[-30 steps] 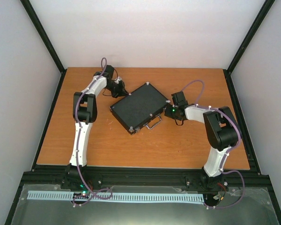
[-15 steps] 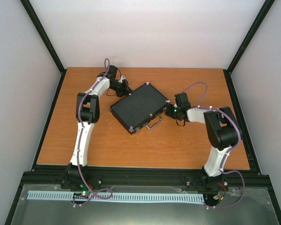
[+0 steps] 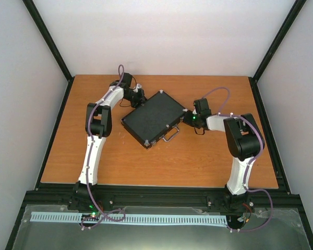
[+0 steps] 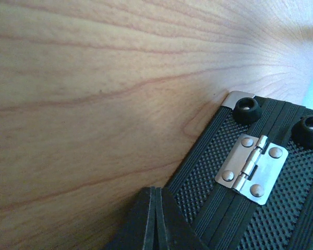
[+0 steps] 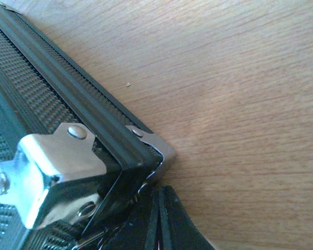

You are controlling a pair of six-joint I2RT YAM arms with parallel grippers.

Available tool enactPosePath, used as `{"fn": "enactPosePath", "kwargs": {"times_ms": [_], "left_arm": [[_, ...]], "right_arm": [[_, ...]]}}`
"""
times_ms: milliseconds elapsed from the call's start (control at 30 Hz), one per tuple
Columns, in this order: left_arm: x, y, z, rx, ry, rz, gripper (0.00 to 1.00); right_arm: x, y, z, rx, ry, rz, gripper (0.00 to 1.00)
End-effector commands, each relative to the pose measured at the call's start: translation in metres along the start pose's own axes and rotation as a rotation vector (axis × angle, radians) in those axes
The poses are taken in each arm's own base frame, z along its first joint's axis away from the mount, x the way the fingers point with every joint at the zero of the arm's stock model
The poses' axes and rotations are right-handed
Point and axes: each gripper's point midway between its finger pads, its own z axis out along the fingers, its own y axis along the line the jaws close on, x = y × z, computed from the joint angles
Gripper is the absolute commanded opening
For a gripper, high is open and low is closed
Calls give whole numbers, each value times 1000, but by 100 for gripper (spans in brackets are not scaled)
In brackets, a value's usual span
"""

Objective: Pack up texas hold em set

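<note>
The texas hold em set shows as a closed black briefcase (image 3: 152,119) with silver corners and a handle (image 3: 171,135), lying flat and turned at an angle mid-table. My left gripper (image 3: 139,99) is shut and empty, its tips (image 4: 155,216) against the case's hinged back side (image 4: 235,208), beside a silver hinge (image 4: 252,168) and two rubber feet (image 4: 247,109). My right gripper (image 3: 187,118) is also shut and empty, its tips (image 5: 159,219) touching the case's right silver corner (image 5: 159,148). The case's contents are hidden.
The wooden table (image 3: 198,161) is walled by white panels on three sides with black corner posts (image 3: 47,39). Both arm bases stand on the black rail (image 3: 156,195) at the near edge.
My right gripper has pressed in against the case's corner, and the case has shifted slightly left. My left gripper has moved a little right along the hinge side.
</note>
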Motion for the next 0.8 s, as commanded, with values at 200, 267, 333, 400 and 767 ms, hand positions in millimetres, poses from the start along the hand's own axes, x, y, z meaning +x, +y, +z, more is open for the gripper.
{"fn": "enactPosePath", "kwargs": {"times_ms": [200, 267, 333, 400, 767], "left_arm": [[1, 12, -13, -90, -11, -15, 20], [-9, 10, -27, -87, -44, -14, 39], [-20, 8, -43, -85, -80, -7, 55], [-27, 3, -60, -85, -116, 9, 75], [-30, -61, -186, -205, -358, 243, 100]], "right_arm": [[34, -24, -38, 169, 82, -88, 15], [25, -19, -53, 185, 65, -126, 41], [17, -12, -69, 191, 43, -164, 76], [8, -7, -85, 207, 17, -192, 97], [-27, 37, -158, 172, -77, -299, 100]]}}
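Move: Both shut hands are at the closed black case, which lies askew. Its middle is about 8 cm right and 10 cm back of the left hand, which is at the hinge side; the case's far corner is some 12 cm right and 7 cm ahead. From the right hand the middle is roughly 18 cm left and level fore and aft, the nearest metal corner only about 3 cm ahead, and the handle around 8 cm left and 9 cm back. Backwards first, about 5 cm and slightly to the right, the right hand comes free of the case's corner, then climbs some 12 cm with a tilt of around 15 degrees. The left hand lingers at the hinge side, then leaves it to the left and upward, roughly 8 cm each way. Both grippers swing from shut to fully open on the way. ##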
